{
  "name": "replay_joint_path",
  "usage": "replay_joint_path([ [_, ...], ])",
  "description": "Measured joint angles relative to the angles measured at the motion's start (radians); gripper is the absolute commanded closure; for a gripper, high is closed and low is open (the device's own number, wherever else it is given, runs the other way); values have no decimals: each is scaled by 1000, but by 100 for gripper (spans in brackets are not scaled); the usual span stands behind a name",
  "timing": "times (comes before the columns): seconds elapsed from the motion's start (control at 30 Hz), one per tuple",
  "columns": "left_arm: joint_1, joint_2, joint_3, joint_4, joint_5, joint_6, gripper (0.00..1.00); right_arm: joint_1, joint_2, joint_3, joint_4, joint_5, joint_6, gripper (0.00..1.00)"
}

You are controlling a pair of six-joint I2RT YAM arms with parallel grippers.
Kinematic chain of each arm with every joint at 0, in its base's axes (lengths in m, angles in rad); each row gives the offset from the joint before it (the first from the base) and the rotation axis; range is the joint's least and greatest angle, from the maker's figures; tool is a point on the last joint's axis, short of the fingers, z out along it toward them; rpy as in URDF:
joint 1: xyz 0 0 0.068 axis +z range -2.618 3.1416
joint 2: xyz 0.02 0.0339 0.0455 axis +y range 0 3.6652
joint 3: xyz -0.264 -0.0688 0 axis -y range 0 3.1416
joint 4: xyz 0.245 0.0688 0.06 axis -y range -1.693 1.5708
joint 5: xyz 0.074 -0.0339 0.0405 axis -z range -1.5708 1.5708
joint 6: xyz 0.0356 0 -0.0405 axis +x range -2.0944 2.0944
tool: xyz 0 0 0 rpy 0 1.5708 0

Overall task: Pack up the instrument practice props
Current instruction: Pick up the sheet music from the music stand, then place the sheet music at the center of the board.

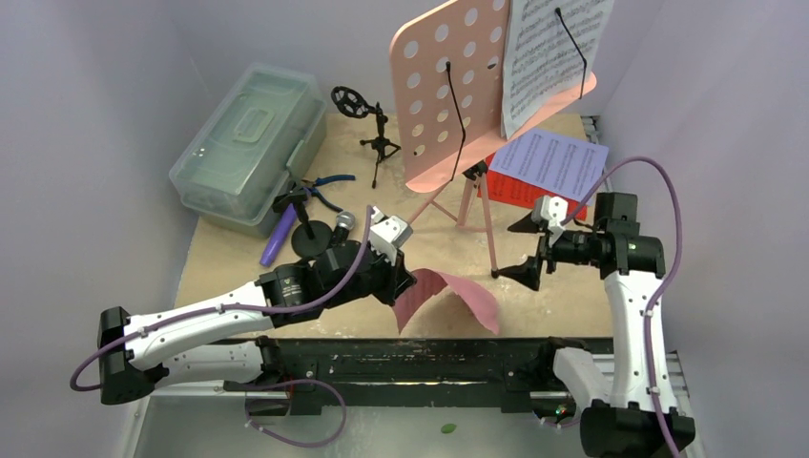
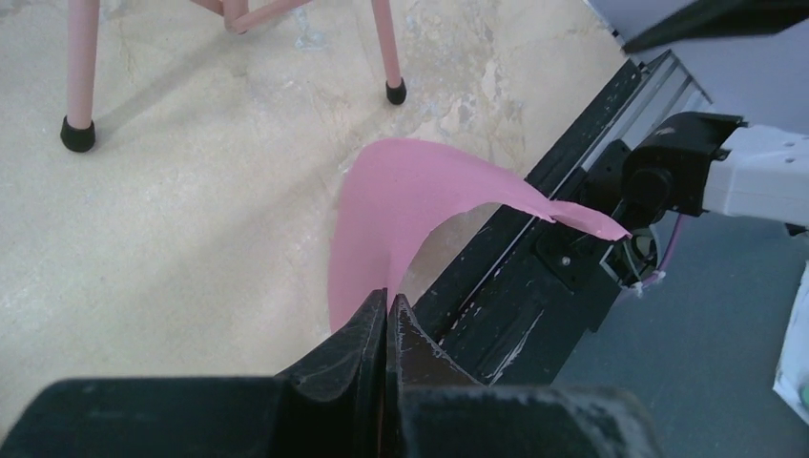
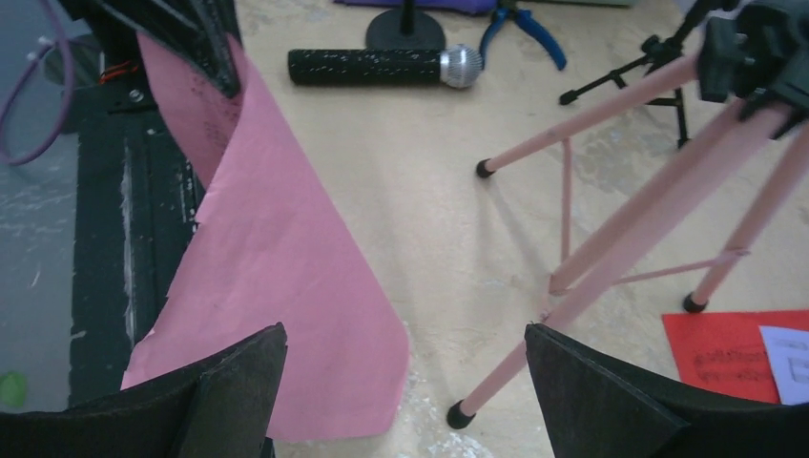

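My left gripper [image 1: 405,281] [image 2: 389,303] is shut on the edge of a pink sheet-music page [image 1: 448,291] [image 2: 410,191] that arches up and droops above the table's near edge. To its right my right gripper [image 1: 527,253] [image 3: 403,334] hangs open and empty above the page's free end [image 3: 277,277] and a rack foot. The pink perforated music rack [image 1: 448,86] stands on tripod legs [image 3: 611,248] and holds a white page [image 1: 553,52]. A lilac page [image 1: 553,162] lies on a red page [image 3: 725,348]. A black-silver microphone [image 3: 382,67] and a purple microphone [image 1: 280,234] lie at the left.
A clear greenish case [image 1: 248,143] sits shut at the back left, blue-handled pliers [image 1: 329,181] beside it. A black mic tripod [image 1: 377,134] stands behind the left arm, and a round-based stand [image 1: 305,224] near the microphones. The black rail [image 2: 515,286] runs along the near edge.
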Motion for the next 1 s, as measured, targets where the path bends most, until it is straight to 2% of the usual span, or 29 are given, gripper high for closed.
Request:
replay_joint_path([
  [0.2,4,0,0,60,2,-87,100,131,-22,-3,-10,63,36,1],
  [0.57,11,10,-3,102,-42,-206,100,240,-9,24,-83,82,47,1],
  [1.0,11,25,-43,179,-74,-328,100,309,-56,34,-68,163,124,2],
])
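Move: The pink sheet music, already pinched and drooping from the left hand, has its middle some 8 cm right of and 3 cm back from that hand, about 5 cm lower. The right gripper waits open 22 cm right of the left hand, 7 cm ahead and slightly higher. From the right hand, the sheet's middle is about 14 cm left, 11 cm back and 8 cm down; the stand's near foot is roughly 3 cm left, 2 cm ahead and 22 cm below. The sheet music's free end is met by the wide-open right hand, which travels about 5 cm back and nearly 4 cm left, turning some 10 degrees counter-clockwise, without closing. The left hand keeps its pinch, lifting the sheet about 2 cm while easing right and a little forward towards the right gripper and rolling some 20 degrees. ##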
